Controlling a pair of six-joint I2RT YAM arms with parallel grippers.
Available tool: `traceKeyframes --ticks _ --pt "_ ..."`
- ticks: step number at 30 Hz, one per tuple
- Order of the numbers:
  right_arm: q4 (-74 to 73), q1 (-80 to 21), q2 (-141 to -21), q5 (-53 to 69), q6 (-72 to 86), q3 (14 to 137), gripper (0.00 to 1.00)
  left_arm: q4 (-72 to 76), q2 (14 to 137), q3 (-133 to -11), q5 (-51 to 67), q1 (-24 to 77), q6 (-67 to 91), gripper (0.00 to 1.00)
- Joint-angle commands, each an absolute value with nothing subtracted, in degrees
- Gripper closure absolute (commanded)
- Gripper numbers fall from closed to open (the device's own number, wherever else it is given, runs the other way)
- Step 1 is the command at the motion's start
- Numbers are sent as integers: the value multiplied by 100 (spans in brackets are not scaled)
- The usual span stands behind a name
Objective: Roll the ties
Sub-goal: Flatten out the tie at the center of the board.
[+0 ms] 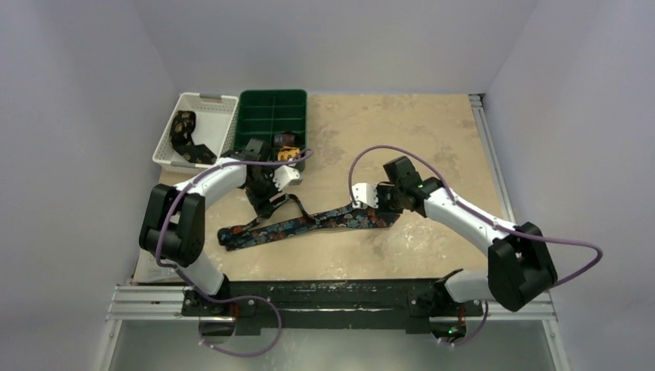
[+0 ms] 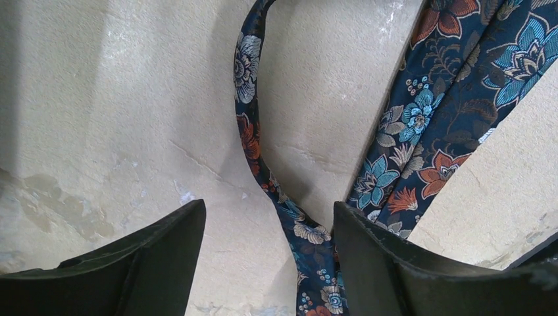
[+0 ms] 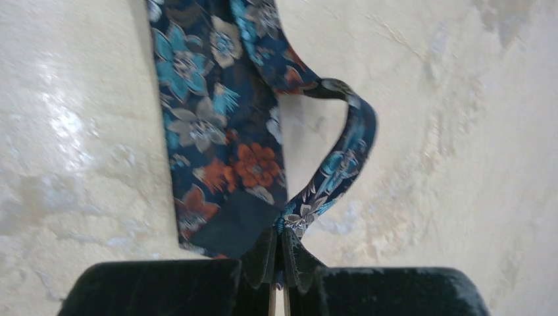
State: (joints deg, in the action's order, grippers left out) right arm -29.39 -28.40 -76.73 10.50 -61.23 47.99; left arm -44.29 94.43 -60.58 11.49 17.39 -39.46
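A dark navy tie [image 1: 309,224] with a multicoloured floral print lies slantwise across the middle of the table. My left gripper [image 1: 270,202] hovers low over its left part. In the left wrist view that gripper [image 2: 268,205] is open, and the tie's narrow strip [image 2: 249,131] runs between the fingers, close to the right finger [image 2: 368,257]. The wide blade [image 2: 447,105] lies to the right. My right gripper [image 3: 281,230] is shut on the narrow end [image 3: 342,158], which arches up in a loop beside the wide part [image 3: 210,125]. From above, the right gripper [image 1: 357,207] sits at the tie's right end.
A white basket [image 1: 224,104] at the back left holds a black-and-gold tie [image 1: 185,131]. Beside it stands a green divided bin [image 1: 272,100] with a yellowish roll [image 1: 287,153] in a near compartment. Purple cables [image 1: 371,151] arch over both arms. Walls close in the table's sides.
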Motion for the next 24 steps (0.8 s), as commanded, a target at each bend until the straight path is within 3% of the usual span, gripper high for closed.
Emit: traceKeyframes --ticks 1,7,13,24 --pt "-2731 -3249 -8107 1160 -5649 4767 100 -4296 9337 -6062 1274 1740 -3721 32" --pt "-2112 -3345 -8596 868 -5737 4455 100 -4327 9635 -6204 1158 1749 -3630 55" --pt "-1967 -3253 -8937 360 -5822 4320 100 -4709 9094 -6166 898 1651 -3905 98" --pt "-2145 -1946 -8537 -386 -6243 3762 100 -5181 7287 -5742 1262 831 -5230 100"
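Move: Just below the open left fingers, about 1 cm down, lies the tie's narrow strand. The broad flat band of the tie runs some 5 cm back of that hand and 1 cm to its right; the yellow rolled tie is about 11 cm ahead and 5 cm right. From the right hand, shut on the tie and held high, the strand is roughly 24 cm left, level fore and aft and 6 cm lower; the band's end lies about 2 cm right, 1 cm back and 7 cm below. Sinking barely 1 cm, the left hand closes on the narrow strand and pinches it, then lifts about 7 cm while pulling some 4 cm left, its fingertips tipping outward. The right hand keeps its grip on the tie, eases back and slightly left as it lowers about 6 cm onto the band's end, then slides low over the board, forward and some 6 cm right, away from the left hand. ##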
